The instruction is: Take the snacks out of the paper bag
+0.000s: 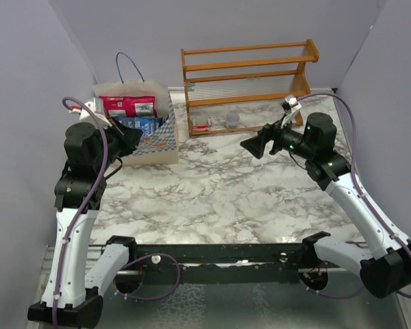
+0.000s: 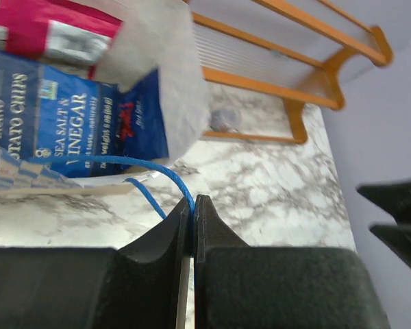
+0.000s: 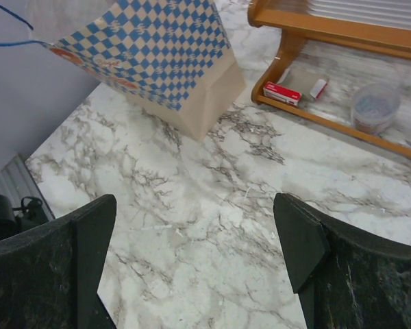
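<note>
The paper bag (image 1: pixel 161 147) sits at the back left with its mouth open toward me; its blue-checkered side (image 3: pixel 164 55) faces the right wrist view. Inside lie a red snack packet (image 1: pixel 127 106) (image 2: pixel 48 31) and a dark blue chips packet (image 1: pixel 142 127) (image 2: pixel 48 116). My left gripper (image 1: pixel 129 137) (image 2: pixel 193 205) is at the bag's near rim, shut on the thin blue cord handle (image 2: pixel 157 168), which runs out between the jaw tips. The bag's other handle (image 1: pixel 130 65) loops up at the back. My right gripper (image 1: pixel 250 145) (image 3: pixel 198 253) hovers open over bare marble, right of the bag and holding nothing.
An orange-brown wooden rack (image 1: pixel 246 75) (image 3: pixel 329 27) stands at the back centre-right, with a small clear cup (image 1: pixel 231 121) (image 3: pixel 375 107) and a small red-and-white box (image 1: pixel 201 126) (image 3: pixel 282 92) on its bottom shelf. Purple walls close in on the left, back and right.
</note>
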Tool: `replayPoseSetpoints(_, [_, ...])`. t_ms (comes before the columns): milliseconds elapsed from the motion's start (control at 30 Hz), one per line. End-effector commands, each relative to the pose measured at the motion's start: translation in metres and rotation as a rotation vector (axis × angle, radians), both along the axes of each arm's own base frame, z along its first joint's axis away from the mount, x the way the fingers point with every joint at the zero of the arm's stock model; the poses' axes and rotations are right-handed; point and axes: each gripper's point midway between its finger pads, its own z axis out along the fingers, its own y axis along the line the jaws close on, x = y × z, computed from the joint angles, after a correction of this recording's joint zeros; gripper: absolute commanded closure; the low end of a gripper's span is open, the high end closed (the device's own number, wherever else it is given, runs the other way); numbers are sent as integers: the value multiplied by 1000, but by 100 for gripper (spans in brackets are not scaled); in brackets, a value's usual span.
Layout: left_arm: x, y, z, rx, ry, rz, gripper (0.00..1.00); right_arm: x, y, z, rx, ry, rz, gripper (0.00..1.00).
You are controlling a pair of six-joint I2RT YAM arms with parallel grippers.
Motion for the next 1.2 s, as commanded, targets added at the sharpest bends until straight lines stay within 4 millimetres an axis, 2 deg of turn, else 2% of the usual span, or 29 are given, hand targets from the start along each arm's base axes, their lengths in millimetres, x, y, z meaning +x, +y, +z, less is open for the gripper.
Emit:
replayPoseSetpoints(0, [-36, -48, 33, -22, -155, -306, 100, -2, 26, 24, 59, -40, 147, 1])
replayPoseSetpoints(133, [-66, -70, 38, -29, -196, -462, 100, 6, 43, 30, 51, -60, 179, 1])
replayPoseSetpoints(300, [-100, -90, 25, -80, -177, -627, 100, 13, 75, 40, 26, -105, 241, 1])
replayPoseSetpoints(433, [-124, -91, 16, -76, -155, -677, 100, 13, 113, 44, -16, -155, 309, 1])
replayPoseSetpoints(533, [-138, -83, 6, -43, -116, -647, 100, 18, 139, 47, -42, -187, 345, 1])
replayPoseSetpoints(667, [-149, -57, -2, 38, -70, -503, 100, 38, 171, 41, -84, -196, 322, 1])
replayPoseSetpoints(800, [-137, -5, -5, 131, -19, -179, 100, 64, 201, 31, -171, -157, 157, 1])
replayPoseSetpoints(867, [-133, 26, -9, 129, 19, 23, 100, 69, 216, 25, -204, -156, 155, 1])
replayPoseSetpoints(967, [-137, 65, -20, 90, 77, 285, 100, 78, 227, 32, -210, -209, 166, 0])
replayPoseSetpoints(1067, [-137, 85, -20, 98, 68, 400, 100, 88, 242, 32, -221, -287, 207, 3])
replayPoseSetpoints(1167, [-130, 88, -19, 79, 52, 435, 100, 96, 265, 34, -206, -328, 272, 7])
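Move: The left gripper already pinches the near blue handle; the open space it draws it to lies some 13 cm back and 5 cm left. From it the blue chips bag is about 7 cm ahead, 5 left and 12 below, the red snack bag 13 ahead and 9 left. The paper bag's far right rim corner lies about 15 cm ahead of the right gripper, 25 left, nearly level; the small red box is 15 ahead, 16 left, far lower. Keep the near handle pinched in the left gripper and draw it back towards the base about 13 cm, swinging right at first, then left again past the starting line. Meanwhile send the open right gripper some 25 cm left and then also forward to the bag's right rim, bringing its fingers around the far right corner, still almost fully open. ##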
